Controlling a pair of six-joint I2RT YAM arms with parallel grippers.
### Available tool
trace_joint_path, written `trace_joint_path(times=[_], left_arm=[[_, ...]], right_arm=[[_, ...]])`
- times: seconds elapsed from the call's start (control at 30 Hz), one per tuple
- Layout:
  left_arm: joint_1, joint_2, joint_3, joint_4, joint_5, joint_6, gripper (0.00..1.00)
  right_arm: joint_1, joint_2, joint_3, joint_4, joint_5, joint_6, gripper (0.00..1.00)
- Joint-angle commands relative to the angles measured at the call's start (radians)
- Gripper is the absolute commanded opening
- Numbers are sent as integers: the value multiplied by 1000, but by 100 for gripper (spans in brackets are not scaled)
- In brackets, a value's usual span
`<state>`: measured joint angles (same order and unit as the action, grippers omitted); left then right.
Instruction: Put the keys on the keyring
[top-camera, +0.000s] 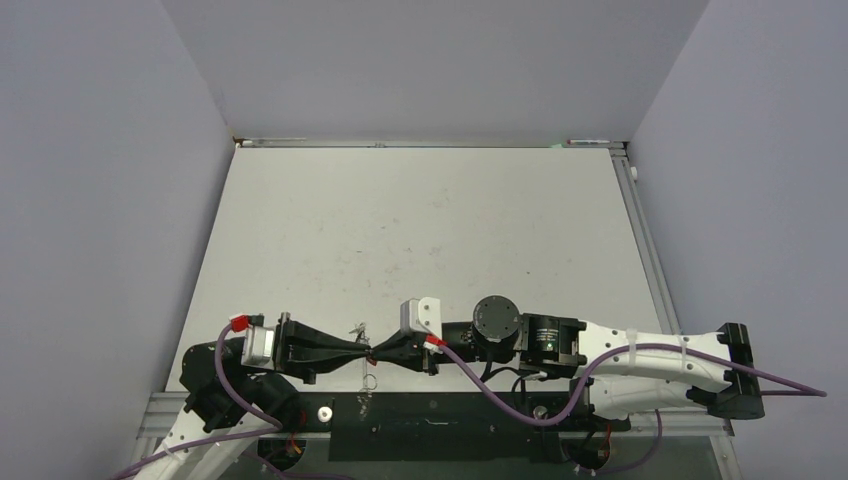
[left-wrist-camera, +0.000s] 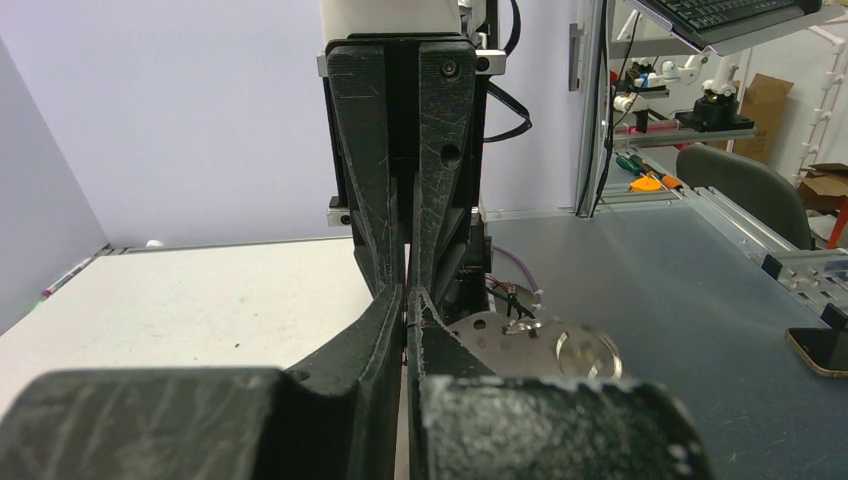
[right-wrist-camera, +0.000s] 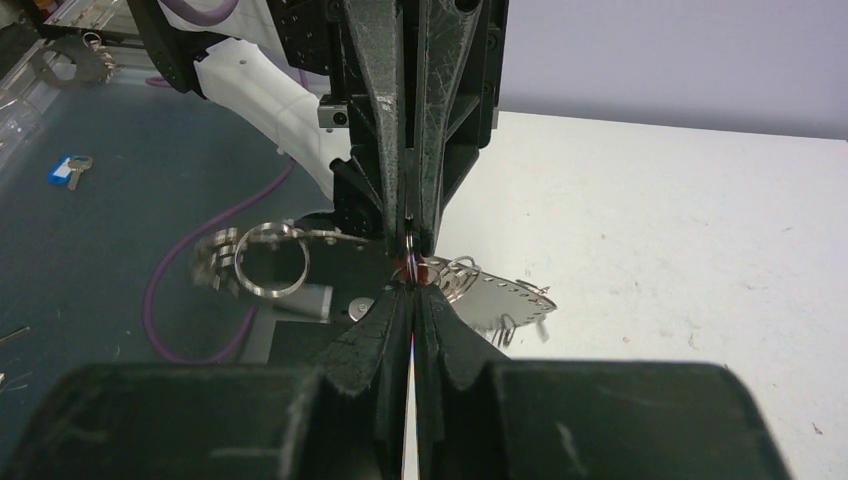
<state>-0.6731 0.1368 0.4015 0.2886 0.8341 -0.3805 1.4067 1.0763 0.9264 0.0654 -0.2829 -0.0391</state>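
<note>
High over the table's near edge, my left gripper (top-camera: 359, 350) and right gripper (top-camera: 373, 351) meet tip to tip. Both are shut. In the right wrist view the right gripper (right-wrist-camera: 411, 290) pinches a bit of red, the tagged key (right-wrist-camera: 404, 268), just under the left gripper (right-wrist-camera: 410, 238). The keyring (right-wrist-camera: 500, 297), a flat pale hoop with wire loops, juts out beside the tips toward the far side, apparently held by the left gripper (left-wrist-camera: 408, 300). A round metal ring (right-wrist-camera: 270, 262) with blurred keys (right-wrist-camera: 213, 262) hangs on the near side. The dark grey key cannot be picked out.
The white table (top-camera: 430, 230) stretches away behind the grippers. Under them lies the black base plate (top-camera: 430, 428) with purple cables (top-camera: 500, 395). A blue-tagged key (right-wrist-camera: 68, 170) lies on the dark surface beyond the table.
</note>
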Motion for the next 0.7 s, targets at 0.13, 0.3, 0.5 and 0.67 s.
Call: trace_joint_path(times=[0.13, 0.3, 0.5, 0.67], left_arm=[[3, -13, 21, -10, -23, 29, 22], [1, -39, 37, -87, -62, 76, 57], [2, -61, 73, -207, -152, 143, 61], [2, -61, 88, -360, -391, 147, 62]], right_arm=[[-10, 27, 171, -200, 6, -88, 5], [-22, 69, 281, -433, 47, -120, 5], [-40, 137, 388, -623, 127, -105, 5], [-93, 153, 297, -563, 155, 9, 5]])
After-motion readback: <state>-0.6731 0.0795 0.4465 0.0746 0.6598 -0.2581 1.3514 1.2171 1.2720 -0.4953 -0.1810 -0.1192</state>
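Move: The keyring plate stands edge-on, running fore and aft between the two nearly touching fingertips, its middle about 3 cm behind the left hand point and 1 cm below it. The red-tagged key is right at those tips, some 1 cm back and 1 cm low; the silver key is at the plate's far end, about 3 cm ahead and level. From the right hand the keyring's middle is roughly 3 cm back, 1 cm left and 1 cm below. The left fingers spread wide and let go of the keyring, then the left hand eases about 3 cm forward and turns some 10 degrees counter-clockwise. The right hand, fingers still shut, lifts a little and swings about 4 cm forward, dipping late and drawing slightly right, away from the left fingertips, while its fingers tip down some 20 degrees; it ends with nothing visible in its tips. ##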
